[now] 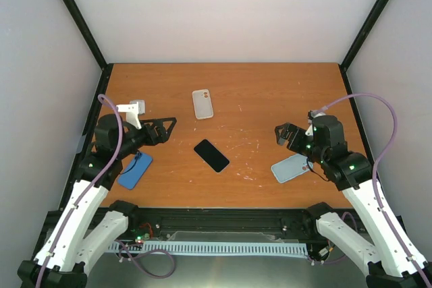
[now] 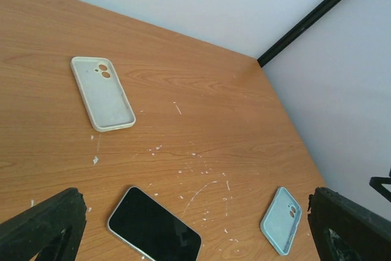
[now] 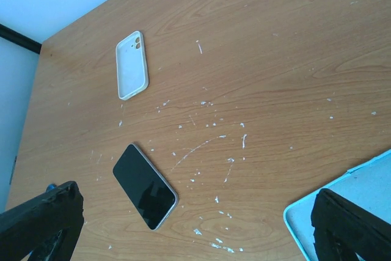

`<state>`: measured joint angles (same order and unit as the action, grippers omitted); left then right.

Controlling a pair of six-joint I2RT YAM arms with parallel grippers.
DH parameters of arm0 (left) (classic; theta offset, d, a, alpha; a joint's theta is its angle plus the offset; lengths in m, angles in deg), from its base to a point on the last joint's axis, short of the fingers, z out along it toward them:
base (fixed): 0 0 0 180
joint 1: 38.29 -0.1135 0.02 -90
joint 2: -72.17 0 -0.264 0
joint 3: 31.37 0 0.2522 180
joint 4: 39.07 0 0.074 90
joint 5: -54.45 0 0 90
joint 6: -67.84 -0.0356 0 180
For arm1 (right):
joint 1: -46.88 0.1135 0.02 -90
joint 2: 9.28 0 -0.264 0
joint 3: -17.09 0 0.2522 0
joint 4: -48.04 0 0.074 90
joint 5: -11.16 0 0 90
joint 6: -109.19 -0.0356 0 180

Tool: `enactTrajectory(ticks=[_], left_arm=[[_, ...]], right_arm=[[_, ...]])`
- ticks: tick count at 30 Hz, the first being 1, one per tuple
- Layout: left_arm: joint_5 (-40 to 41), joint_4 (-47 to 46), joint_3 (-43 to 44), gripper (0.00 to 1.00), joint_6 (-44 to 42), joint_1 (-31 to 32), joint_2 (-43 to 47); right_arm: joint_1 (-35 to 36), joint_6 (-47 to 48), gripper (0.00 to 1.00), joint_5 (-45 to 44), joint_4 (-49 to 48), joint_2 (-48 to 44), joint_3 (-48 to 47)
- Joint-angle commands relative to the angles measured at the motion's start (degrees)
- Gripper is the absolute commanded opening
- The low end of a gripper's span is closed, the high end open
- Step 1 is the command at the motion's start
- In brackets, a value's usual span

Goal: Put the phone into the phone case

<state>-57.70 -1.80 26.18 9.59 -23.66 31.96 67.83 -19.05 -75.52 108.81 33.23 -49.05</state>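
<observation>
The only phone in view (image 1: 211,155) lies flat at the table's middle, screen dark. It looks black from above and shows a thin pale rim in the left wrist view (image 2: 154,227) and the right wrist view (image 3: 145,186). The pale sky-blue phone case (image 1: 290,168) lies open side up at the right, also seen by the left wrist (image 2: 281,220) and right wrist (image 3: 360,200). My left gripper (image 1: 169,131) is open and empty, left of the phone. My right gripper (image 1: 285,136) is open and empty, hovering by the case's far end.
A white case (image 1: 202,104) with two orange dots lies behind the phone. A darker blue case (image 1: 137,170) lies at the left, partly under my left arm. White scratch marks cover the wooden table (image 1: 256,99). Black frame posts stand at the back corners.
</observation>
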Motion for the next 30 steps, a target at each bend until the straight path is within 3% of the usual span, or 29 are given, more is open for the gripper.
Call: enactTrajectory(ticks=[1,12,24,30], left_arm=[[3.30,0.98,2.64,1.00,-1.07,0.34,-0.09],[7.04,0.73,0.05,0.99,0.94,0.31,1.91],[8.91,2.89,-0.85,1.00,-3.87,0.33,2.79],[12.31,1.00,-4.00,0.99,-5.48,0.31,4.51]], right_arm=[[-0.43,-3.77,1.00,-3.39,0.89,-0.18,1.01],[-0.43,-12.38,0.98,-10.18,1.35,2.41,5.67],[-1.68,-21.48,0.28,-15.75,-2.59,4.99,17.12],[-1.86,-27.31,0.21,-16.74,-3.32,7.13,22.64]])
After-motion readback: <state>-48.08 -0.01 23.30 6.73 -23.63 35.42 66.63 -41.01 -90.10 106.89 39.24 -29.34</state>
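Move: The light-blue phone case lies about 8 cm to the right of the right hand, some 1 cm ahead and about 22 cm below. On the same table top, the black phone is about 7 cm ahead and 27 cm left of that hand, and the white case some 32 cm ahead and 31 cm left. From the left hand, the light-blue case is roughly 48 cm right, level fore and aft, 26 cm below. Right hand plunges 15 cm and rightward towards the light-blue case, tipping down, fingers nearly closing; left hand drifts left. ##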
